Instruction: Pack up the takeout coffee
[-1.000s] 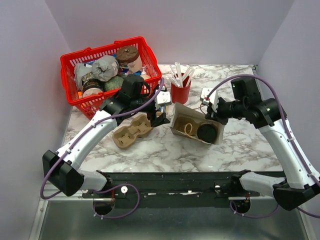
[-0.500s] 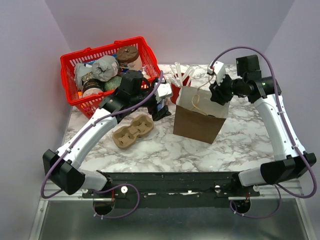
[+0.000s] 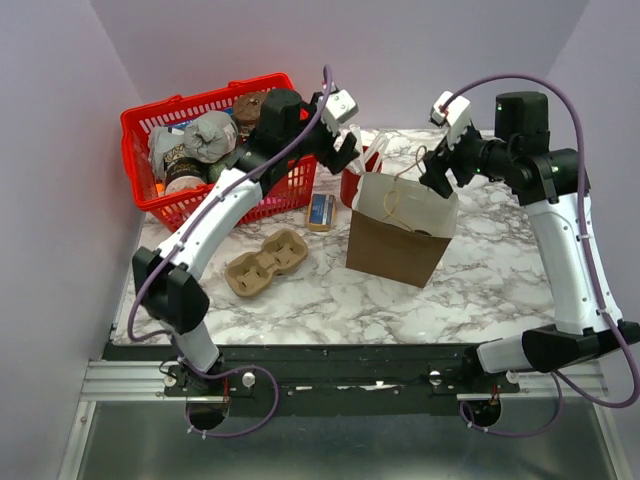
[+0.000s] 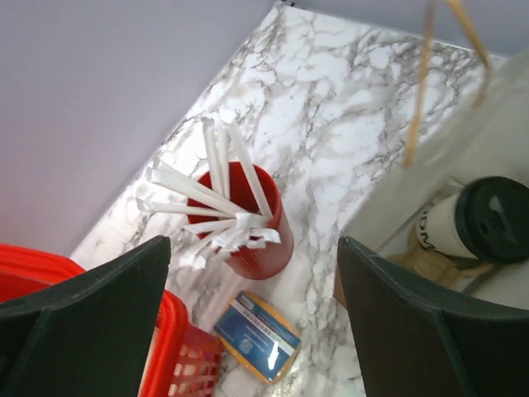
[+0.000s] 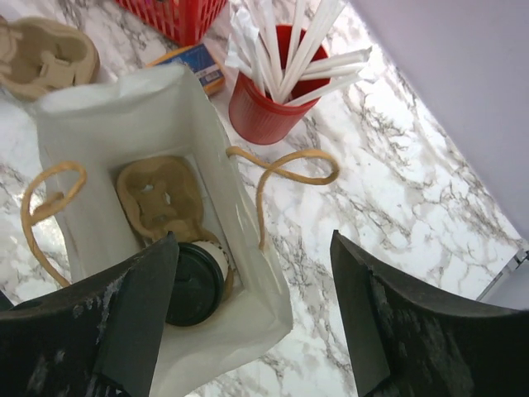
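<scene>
The takeout coffee [image 5: 194, 279], a cream cup with a black lid [image 4: 494, 217], lies tipped over inside the upright brown paper bag [image 3: 392, 250] on a cardboard carrier [image 5: 159, 194]. From the top view the cup is hidden by the bag. My right gripper [image 5: 252, 322] hangs open above the bag's right rim [image 3: 437, 170], with nothing between its fingers. Raised over the table left of the bag, my left gripper [image 4: 256, 331] is open and empty, close to the red cup [image 3: 358, 186].
The red cup [image 4: 240, 223] of white cutlery stands behind the bag. A red basket [image 3: 200, 108] of packed goods is at the back left. A spare cardboard carrier [image 3: 265, 262] and a blue-and-orange packet [image 3: 321, 211] lie left of the bag.
The bag went from lying on its side to standing upright. My right gripper opened and let go of it. My left arm rose and swung back toward the red cup.
</scene>
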You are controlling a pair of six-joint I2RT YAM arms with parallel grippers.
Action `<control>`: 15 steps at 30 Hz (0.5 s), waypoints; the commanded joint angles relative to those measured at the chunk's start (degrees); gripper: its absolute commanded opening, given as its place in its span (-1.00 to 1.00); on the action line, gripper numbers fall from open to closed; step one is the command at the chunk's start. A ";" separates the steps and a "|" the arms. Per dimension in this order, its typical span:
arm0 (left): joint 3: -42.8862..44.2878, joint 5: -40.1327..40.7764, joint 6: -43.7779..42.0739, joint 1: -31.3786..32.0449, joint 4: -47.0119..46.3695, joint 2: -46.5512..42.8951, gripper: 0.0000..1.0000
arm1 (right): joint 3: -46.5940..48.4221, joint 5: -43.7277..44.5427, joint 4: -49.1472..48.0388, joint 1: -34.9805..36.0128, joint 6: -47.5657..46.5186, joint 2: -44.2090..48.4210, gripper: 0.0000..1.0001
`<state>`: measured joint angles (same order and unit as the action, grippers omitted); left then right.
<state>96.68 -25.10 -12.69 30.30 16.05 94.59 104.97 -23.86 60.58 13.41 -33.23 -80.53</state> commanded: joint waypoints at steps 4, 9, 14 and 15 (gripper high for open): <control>16.07 -8.63 -2.07 -1.12 7.57 14.37 0.59 | 4.89 1.09 -3.27 -0.05 7.22 2.57 0.65; 23.37 -11.19 -5.24 -1.82 13.12 20.54 0.45 | 3.67 2.94 -3.18 -0.05 7.83 3.71 0.65; 24.43 -11.55 -5.85 -2.27 13.30 22.83 0.30 | 3.14 3.47 -3.10 -0.05 8.10 3.89 0.65; 24.52 -11.55 -6.12 -2.27 13.65 23.10 0.26 | 3.40 3.55 -3.10 -0.05 8.27 3.72 0.65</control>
<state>118.58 -34.02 -16.86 28.64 26.85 116.86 108.57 -21.89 58.33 13.41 -26.57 -77.19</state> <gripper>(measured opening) 0.690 0.825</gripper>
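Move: The straws in the red cup stand about 8 cm ahead of the left hand, 9 cm to its right and some 19 cm below. From that hand the paper bag is around 9 cm back and 17 cm right, 23 cm down; the small blue box lies about 5 cm ahead, 4 cm left and 33 cm below. From the right hand the straws are about 15 cm ahead, 14 cm left and 20 cm lower. Towards the straws in the red cup, the left hand goes forward and to the right, then sinks steeply, about 6 cm down in all and nearly as far forward, tipping its fingers some 10 degrees further down and partly closing them; no touch can be made out. The right hand, still open, rises about 5 cm away from the bag. ##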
